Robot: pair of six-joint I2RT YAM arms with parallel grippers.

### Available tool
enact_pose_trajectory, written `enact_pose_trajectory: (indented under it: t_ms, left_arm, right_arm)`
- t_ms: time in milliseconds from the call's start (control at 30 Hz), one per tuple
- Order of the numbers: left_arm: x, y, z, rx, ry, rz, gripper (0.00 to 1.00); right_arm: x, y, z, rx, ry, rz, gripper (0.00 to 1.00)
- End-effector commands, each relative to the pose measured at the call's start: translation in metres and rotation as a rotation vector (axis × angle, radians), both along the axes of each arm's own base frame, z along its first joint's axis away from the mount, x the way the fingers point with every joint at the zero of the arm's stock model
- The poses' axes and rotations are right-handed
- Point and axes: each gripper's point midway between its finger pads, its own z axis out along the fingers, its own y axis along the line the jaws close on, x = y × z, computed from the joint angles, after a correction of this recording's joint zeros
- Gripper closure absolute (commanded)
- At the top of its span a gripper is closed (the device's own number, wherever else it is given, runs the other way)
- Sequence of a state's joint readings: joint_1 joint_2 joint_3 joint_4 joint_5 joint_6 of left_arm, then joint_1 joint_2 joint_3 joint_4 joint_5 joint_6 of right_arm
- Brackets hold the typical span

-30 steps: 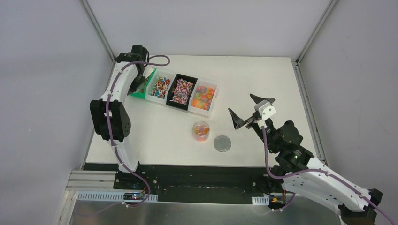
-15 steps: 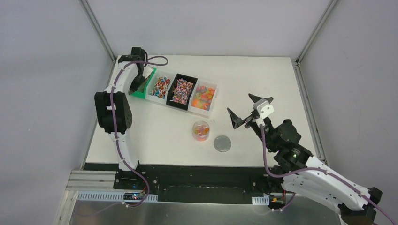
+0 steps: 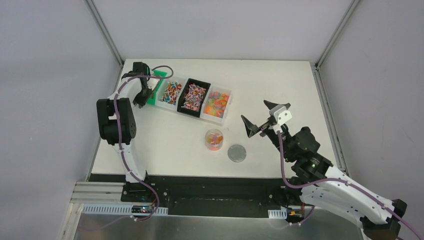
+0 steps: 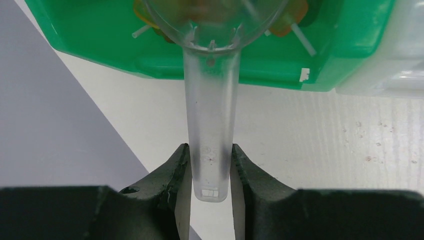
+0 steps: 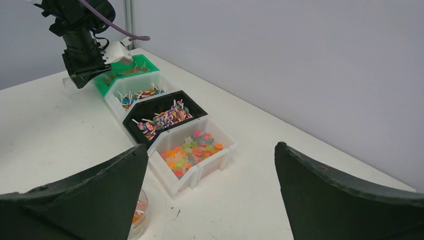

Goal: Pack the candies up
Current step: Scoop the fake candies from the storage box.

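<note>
The candies fill a row of bins: orange ones in a green bin, wrapped ones in a white bin and a black bin, gummy ones in the last white bin. A clear round tub holds a few candies. My left gripper is shut on the handle of a clear plastic scoop, whose bowl reaches over the green bin's near wall. My right gripper hangs open and holds nothing, right of the tub and apart from it.
A grey round lid lies on the table beside the clear tub. In the right wrist view the gummy bin sits ahead between my fingers, with the left arm at the row's far end. Metal frame posts stand at the table's back corners.
My left gripper has moved down with the scoop at the green bin, and the arm's elbow has shifted. The right gripper has barely moved.
</note>
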State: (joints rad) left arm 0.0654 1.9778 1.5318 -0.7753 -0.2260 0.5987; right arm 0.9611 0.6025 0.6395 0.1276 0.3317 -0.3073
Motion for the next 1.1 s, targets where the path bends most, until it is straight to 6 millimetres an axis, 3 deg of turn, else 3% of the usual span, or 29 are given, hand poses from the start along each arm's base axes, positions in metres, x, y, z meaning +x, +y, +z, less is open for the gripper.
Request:
enact_pose_trajectory:
  t_ms: [0, 367, 533, 633, 733, 867, 1067]
  left_arm:
    - [0.014, -0.006, 0.025, -0.071, -0.156, 0.008, 1.0]
    - [0.027, 0.002, 0.041, -0.072, -0.262, 0.026, 1.0]
    - [0.02, 0.001, 0.048, -0.077, -0.271, 0.038, 1.0]
    - [0.014, -0.003, 0.07, -0.092, -0.314, 0.048, 1.0]
    - [0.011, -0.008, 0.105, -0.122, -0.397, 0.053, 1.0]
    - [0.01, -0.038, 0.157, -0.282, -0.515, 0.029, 1.0]
    - [-0.003, -0.119, 0.212, -0.595, -0.557, -0.122, 1.0]
  right_arm:
    - [-0.005, -0.002, 0.027, 0.079, -0.026, 0.014, 0.0]
    - [-0.006, -0.004, 0.027, 0.093, -0.016, 0.011, 0.0]
    - [-0.004, -0.002, 0.022, 0.083, -0.006, 0.008, 0.0]
    - [-0.002, 0.001, 0.019, 0.082, -0.003, 0.007, 0.0]
    - [0.0, 0.009, 0.019, 0.082, -0.009, 0.026, 0.0]
    - [0.004, 0.025, 0.023, 0.071, -0.042, 0.064, 0.0]
    - [0.002, 0.063, 0.049, 0.019, -0.262, 0.188, 0.01]
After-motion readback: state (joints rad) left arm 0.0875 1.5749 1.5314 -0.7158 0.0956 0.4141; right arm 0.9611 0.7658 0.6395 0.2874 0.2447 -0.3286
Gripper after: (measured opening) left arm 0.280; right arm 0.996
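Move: My left hand holds the scoop by its handle, with the bowl already in the green bin. The middle of that bin is about 8 cm ahead, 4 cm to the right and slightly below. The clear lollipop bin is some 13 cm right and 6 cm ahead, the black bin about 24 cm right and 4 cm ahead, and the round storage box roughly 33 cm right and 15 cm back. From my right hand, the green bin is some 28 cm ahead, 42 cm left and 28 cm below. I keep my grip on the handle and nudge the bowl a centimetre or so forward among the candies, tipping it up as I go. Then I draw it slightly back and lift fast, about 16 cm up and clear of the green bin, drifting 5 cm right near the end while the wrist tilts on, some 35 degrees in all, fingertips swinging forward and right. Late on, my empty, wide-open right hand starts about 4 cm leftward. ##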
